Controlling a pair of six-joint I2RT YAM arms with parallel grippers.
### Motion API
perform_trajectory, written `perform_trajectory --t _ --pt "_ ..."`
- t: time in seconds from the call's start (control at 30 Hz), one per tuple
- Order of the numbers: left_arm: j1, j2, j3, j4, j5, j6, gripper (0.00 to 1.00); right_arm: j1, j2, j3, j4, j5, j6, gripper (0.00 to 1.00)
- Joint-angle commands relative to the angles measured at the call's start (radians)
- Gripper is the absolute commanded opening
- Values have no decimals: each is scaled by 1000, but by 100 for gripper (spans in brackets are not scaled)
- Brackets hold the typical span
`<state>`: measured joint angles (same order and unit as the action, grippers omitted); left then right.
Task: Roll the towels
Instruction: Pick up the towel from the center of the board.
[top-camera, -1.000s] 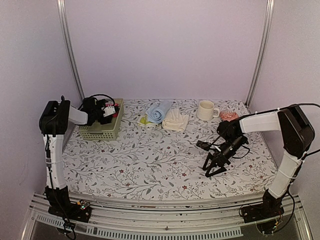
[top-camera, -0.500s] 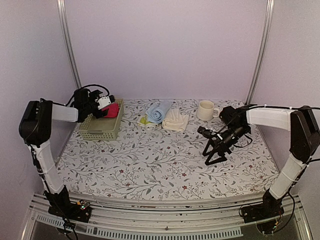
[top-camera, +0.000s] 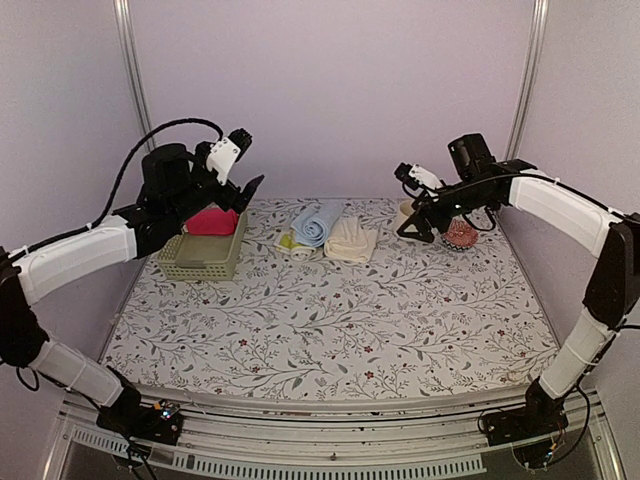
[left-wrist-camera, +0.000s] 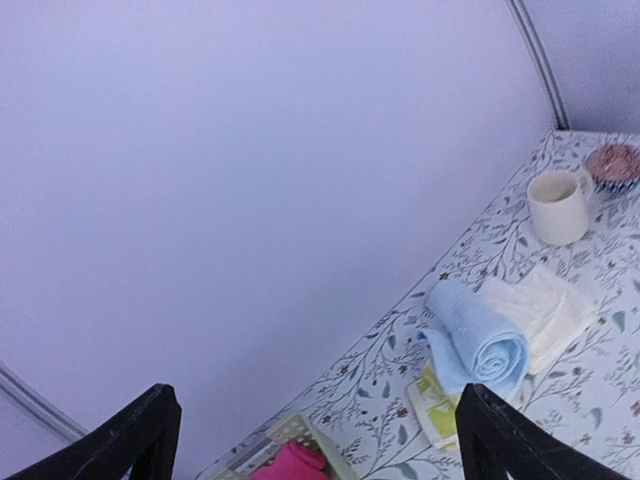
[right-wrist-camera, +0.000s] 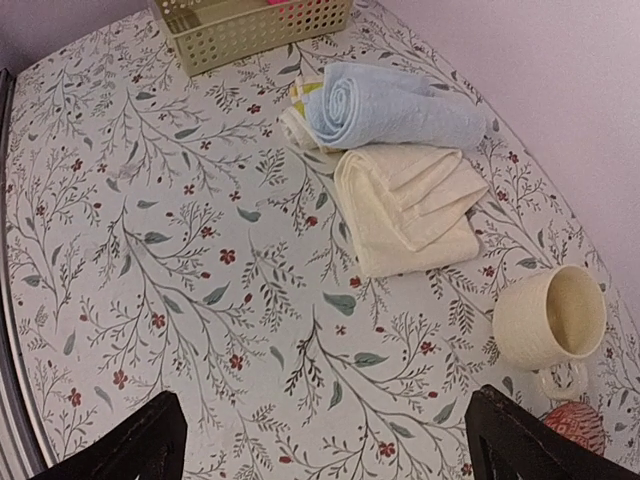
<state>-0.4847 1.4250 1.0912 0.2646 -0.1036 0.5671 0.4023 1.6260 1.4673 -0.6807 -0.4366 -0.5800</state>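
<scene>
A rolled light blue towel (top-camera: 317, 222) (left-wrist-camera: 475, 340) (right-wrist-camera: 390, 105) lies at the back of the table, on top of a pale yellow-green towel (top-camera: 289, 242) (left-wrist-camera: 435, 408) (right-wrist-camera: 298, 98). Beside them on the right lies a folded cream-white towel (top-camera: 350, 240) (left-wrist-camera: 545, 310) (right-wrist-camera: 410, 205). A hot pink towel (top-camera: 212, 221) (left-wrist-camera: 290, 464) sits in the basket. My left gripper (top-camera: 238, 195) (left-wrist-camera: 318, 395) hangs open high above the basket, holding nothing. My right gripper (top-camera: 418, 222) (right-wrist-camera: 325, 400) is open and empty, raised in front of the mug.
A pale green mesh basket (top-camera: 200, 262) (right-wrist-camera: 250, 30) stands at the back left. A cream mug (top-camera: 404, 209) (left-wrist-camera: 555, 205) (right-wrist-camera: 550, 315) and a small reddish bowl (top-camera: 460, 235) (left-wrist-camera: 612, 165) (right-wrist-camera: 572, 425) stand at the back right. Walls close the back and sides.
Both arms have lifted. The left gripper rose out of the basket, leaving the pink towel there. The right gripper rose from the table and moved back toward the mug.
</scene>
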Motion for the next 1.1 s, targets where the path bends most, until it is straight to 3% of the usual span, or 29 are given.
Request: perform_trajectory --t 0.0,0.07,0.2,0.33,0.53,0.6,0.77,1.07 --pt "-70 -109 -47 -105 -26 -354 99 -4 183 167 18 45 73 90" --pt "-96 -143 -75 -140 32 -388 98 -3 286 256 -3 42 100 80" --pt "-135 -158 -124 -143 -32 -449 99 11 448 388 -6 89 154 68" --pt "-135 -128 -160 -127 -113 -503 99 32 610 509 -19 161 184 65" --pt "-116 -144 -170 -130 9 -504 99 69 774 582 -17 207 189 61" --pt "-112 -176 -218 -62 11 -493 99 82 799 590 -18 202 195 60" --pt "-109 -198 -217 -102 -1 -484 96 105 837 595 -11 218 196 59" --pt "-110 -206 -224 -97 20 -501 96 105 835 601 -22 257 222 21"
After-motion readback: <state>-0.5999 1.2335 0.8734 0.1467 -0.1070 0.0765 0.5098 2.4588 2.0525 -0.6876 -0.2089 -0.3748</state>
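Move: Ahead of the open right hand lies the folded cream towel, its middle about 18 cm forward, 12 cm to the left and 21 cm below. The rolled blue towel stands about 22 cm forward and 20 cm left of the hand, the mug about 22 cm forward and 2 cm to its right, both some 18 cm lower. From the left hand the cream towel lies roughly 14 cm ahead, 21 cm right and 32 cm down. Dropping some 20 cm, the right hand first sweeps about 12 cm forward, then sinks more steeply while drifting 8 cm left, down to the cream towel's near right corner; its fingers narrow on the way, then close and pinch the corner. The open left hand draws back about 7 cm, rises slightly, then sinks some 5 cm overall, tipping down and rolling right side up→down by about 20 degrees. ##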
